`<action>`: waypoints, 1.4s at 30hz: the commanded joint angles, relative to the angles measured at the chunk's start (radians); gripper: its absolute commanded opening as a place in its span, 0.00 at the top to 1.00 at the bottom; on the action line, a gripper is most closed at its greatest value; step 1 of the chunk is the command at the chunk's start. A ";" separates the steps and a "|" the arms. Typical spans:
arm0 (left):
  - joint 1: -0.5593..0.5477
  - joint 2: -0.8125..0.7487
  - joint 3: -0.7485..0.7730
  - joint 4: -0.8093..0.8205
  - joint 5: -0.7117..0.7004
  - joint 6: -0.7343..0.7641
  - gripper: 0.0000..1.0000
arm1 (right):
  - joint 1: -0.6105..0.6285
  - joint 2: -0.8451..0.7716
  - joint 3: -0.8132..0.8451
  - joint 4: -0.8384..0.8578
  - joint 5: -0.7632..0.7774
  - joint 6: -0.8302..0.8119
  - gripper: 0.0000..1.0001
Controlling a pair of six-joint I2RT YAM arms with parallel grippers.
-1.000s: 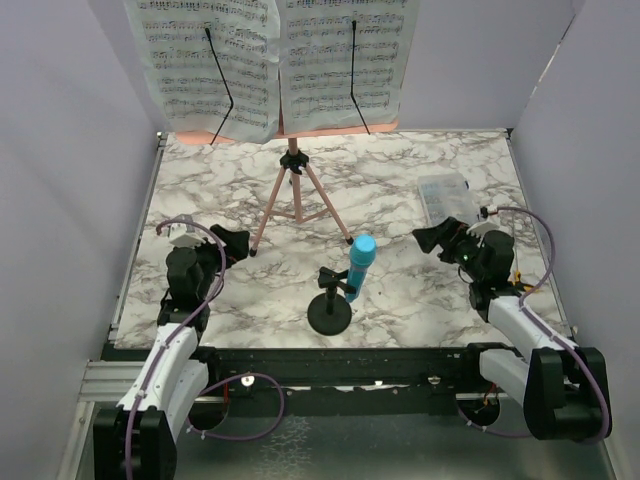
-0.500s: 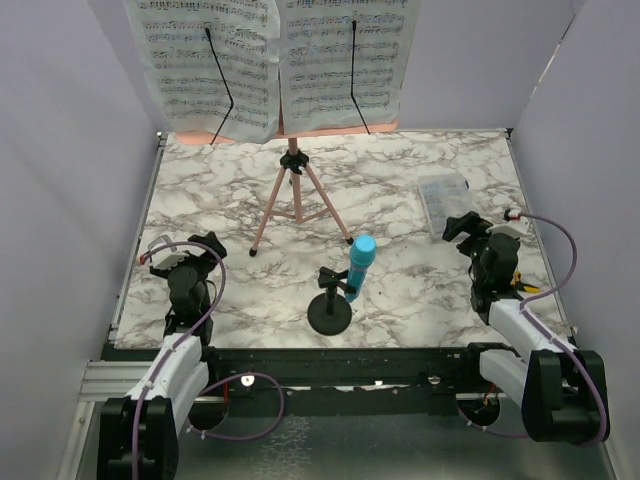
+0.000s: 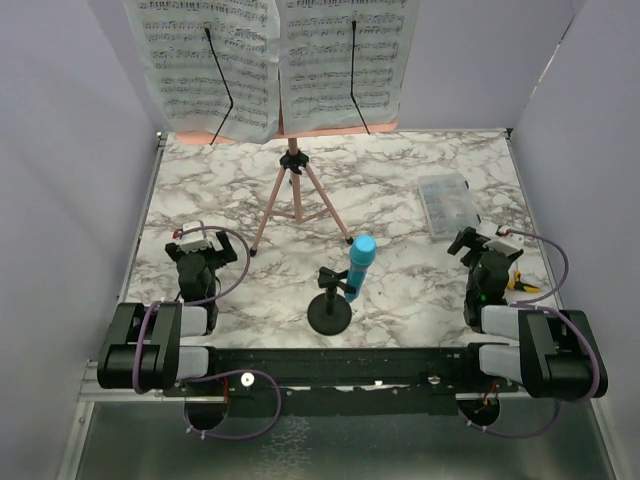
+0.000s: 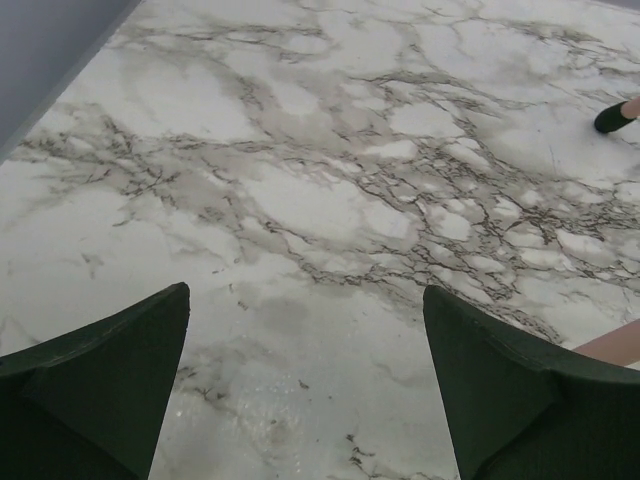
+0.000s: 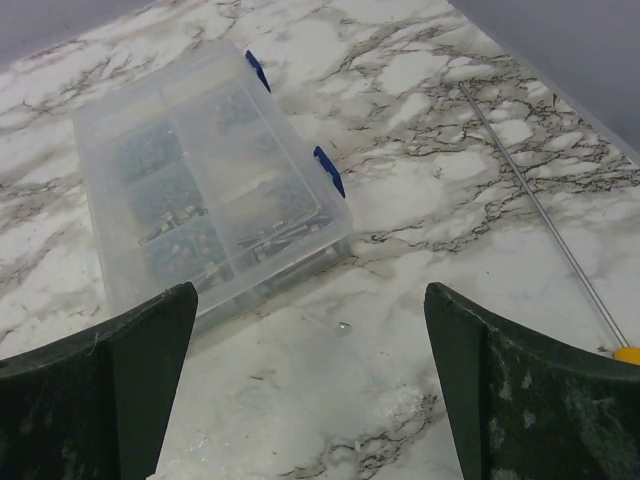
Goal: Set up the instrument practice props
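The pink music stand (image 3: 269,210) is up on its thin tripod legs at the back of the marble table. Two white sheet-music pages (image 3: 210,65) (image 3: 345,60) rest side by side on it under black clips. A blue microphone (image 3: 360,260) leans upright in the clip of the small black round-based mic stand (image 3: 329,315) at the front centre. My left gripper (image 3: 205,250) (image 4: 305,300) is open over bare marble, left of the tripod. One black tripod foot (image 4: 612,118) shows far right in its view. My right gripper (image 3: 480,245) (image 5: 310,300) is open and empty.
A clear plastic compartment box (image 3: 447,203) (image 5: 205,185) lies just ahead of the right gripper. A thin metal rod with a yellow end (image 5: 540,200) lies near the table's right edge. Grey walls close in the table on both sides.
Both arms have folded back toward their bases, the open grippers staying about as far from the table's front edge. The props have not moved.
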 commanded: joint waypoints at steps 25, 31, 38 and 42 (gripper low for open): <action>0.005 0.404 0.090 0.459 0.097 0.044 0.01 | 0.002 0.360 0.132 0.308 -0.234 -0.241 0.00; 0.001 0.403 0.124 0.397 0.115 0.062 0.01 | 0.002 0.355 0.139 0.291 -0.242 -0.238 0.00; -0.013 0.403 0.153 0.338 0.117 0.084 0.01 | 0.002 0.356 0.139 0.293 -0.242 -0.238 0.00; -0.016 0.402 0.160 0.327 0.123 0.089 0.01 | 0.002 0.356 0.139 0.292 -0.242 -0.238 0.00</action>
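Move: The blue mic in its black holder is the prop that matters. From my left hand it sits about 35 cm to the right, 12 cm back and some 8 cm higher; the music stand's near-left foot is 10 cm to the right, 1 cm ahead, on the table. From my right hand the mic is roughly 29 cm left and 12 cm back. The parts box lies 14 cm ahead and 3 cm left, the screwdriver 11 cm right and 1 cm back, both some 8 cm below. Empty and wide open, both my hands ease out over the table without reaching for the mic. My right hand goes about 5 cm forward and 3 cm left towards the parts box, turning some 15 degrees counter-clockwise and rolling its left side down, then all but stops. My left hand goes nearly 6 cm forward and slightly right, turning a little clockwise. ##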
